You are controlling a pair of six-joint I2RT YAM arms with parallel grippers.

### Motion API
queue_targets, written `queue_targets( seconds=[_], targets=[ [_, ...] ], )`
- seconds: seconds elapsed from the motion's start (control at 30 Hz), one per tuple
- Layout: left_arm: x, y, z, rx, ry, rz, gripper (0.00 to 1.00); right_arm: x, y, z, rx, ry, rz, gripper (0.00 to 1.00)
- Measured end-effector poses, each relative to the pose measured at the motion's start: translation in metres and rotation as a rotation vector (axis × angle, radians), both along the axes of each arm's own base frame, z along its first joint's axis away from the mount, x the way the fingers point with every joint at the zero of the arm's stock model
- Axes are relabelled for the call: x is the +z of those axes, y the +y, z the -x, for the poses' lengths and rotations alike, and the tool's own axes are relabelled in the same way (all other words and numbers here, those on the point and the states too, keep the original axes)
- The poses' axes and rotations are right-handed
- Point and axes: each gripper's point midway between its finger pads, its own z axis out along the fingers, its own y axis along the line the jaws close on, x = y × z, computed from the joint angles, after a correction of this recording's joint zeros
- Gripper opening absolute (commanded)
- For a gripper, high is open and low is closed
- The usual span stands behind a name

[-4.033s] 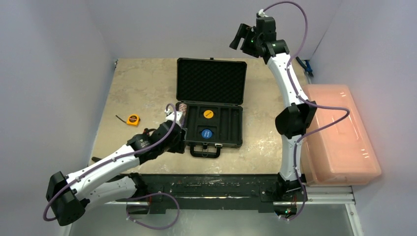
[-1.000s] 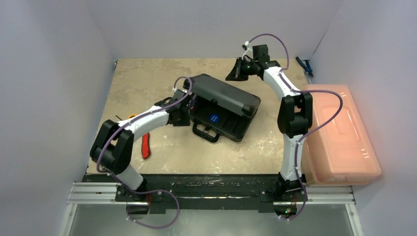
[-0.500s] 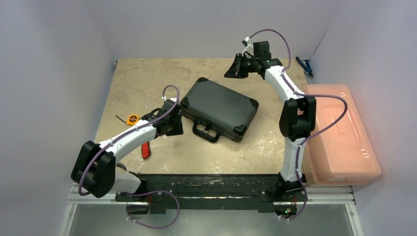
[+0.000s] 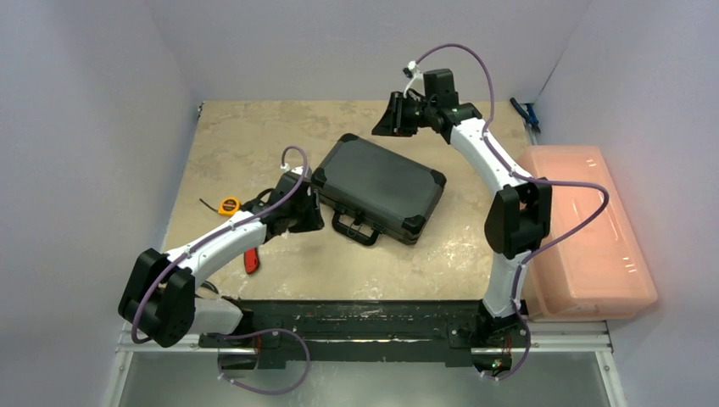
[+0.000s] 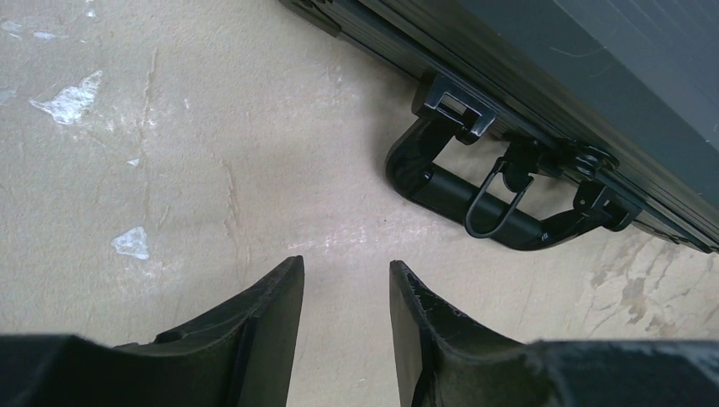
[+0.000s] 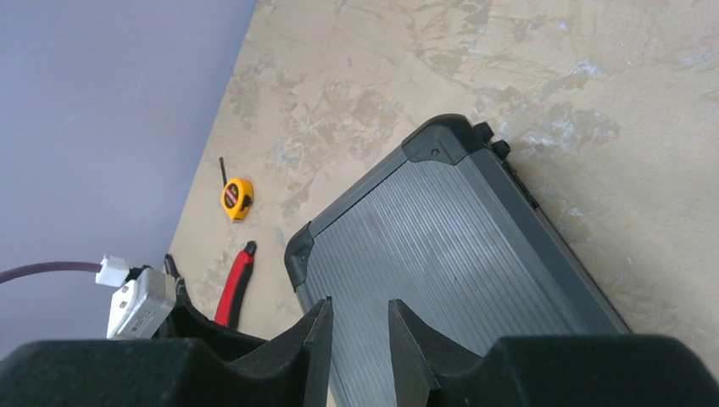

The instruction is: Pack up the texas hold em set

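The texas hold em set's black briefcase (image 4: 379, 188) lies shut and slanted in the middle of the table, its handle (image 4: 354, 229) facing the near side. Chips, discs and dice are hidden inside. My left gripper (image 4: 310, 215) sits low by the case's near-left corner. In the left wrist view that gripper (image 5: 346, 267) is open over bare table, with the handle (image 5: 483, 203) ahead to its right. My right gripper (image 4: 386, 119) hovers above the case's far edge. Seen from the right wrist, this gripper (image 6: 359, 307) is open over the ribbed lid (image 6: 441, 246), holding nothing.
A yellow tape measure (image 4: 229, 205) and a red-handled knife (image 4: 251, 259) lie left of the case, both also in the right wrist view: tape measure (image 6: 236, 197), knife (image 6: 236, 284). A large pink bin (image 4: 585, 229) fills the right side. Blue pliers (image 4: 526, 113) lie at the back right.
The case lid has come down and the case now lies shut. My left arm moved toward the near-left of the case. The right gripper closed partway and shifted left.
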Motion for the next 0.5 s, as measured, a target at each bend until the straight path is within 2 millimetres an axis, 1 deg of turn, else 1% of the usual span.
queue_targets(
  seconds=[0.1,0.17,0.23,0.27,0.33,0.4,0.5],
  targets=[
    [0.002,-0.003,-0.002,-0.009,-0.011,0.015,0.55,-0.006,0.006,0.005,0.003,0.004,0.02,0.37],
    [0.004,-0.007,-0.003,-0.02,-0.027,0.032,0.65,-0.012,0.008,0.015,-0.002,0.015,0.041,0.4],
    [0.005,-0.008,-0.002,-0.032,-0.044,0.047,0.75,-0.014,0.007,0.025,-0.012,0.019,0.063,0.47],
    [0.006,-0.008,-0.001,-0.039,-0.054,0.054,0.79,-0.014,0.007,0.031,-0.019,0.016,0.078,0.52],
    [0.01,-0.008,0.003,-0.051,-0.075,0.072,0.84,-0.006,0.006,0.044,-0.026,-0.013,0.101,0.6],
    [0.017,-0.007,0.006,-0.062,-0.104,0.088,0.89,0.006,0.006,0.056,-0.027,-0.052,0.112,0.69],
    [0.031,-0.006,0.008,-0.075,-0.159,0.106,0.92,0.025,0.003,0.076,-0.034,-0.113,0.121,0.82]
  ],
)
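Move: The closed case lies with its middle about 13 cm ahead, 14 cm right and 4 cm below my left hand. Its handle is nearer, some 4 cm ahead and 9 cm right; the red knife lies about 14 cm left and 2 cm back, the tape measure 19 cm left and 8 cm ahead. From my right hand, the case's middle is some 6 cm back, 4 cm left and 21 cm below, its handle 16 cm back and 8 cm left. I draw my right hand back about 7.5 cm over the shut lid, dipping a little before climbing to end slightly higher, while its fingers spread from a third to about two thirds open. My left hand, free beside the case, rises some 3 cm, tips its fingers up a little and opens from under half to nearly wide. Neither touches the case. ##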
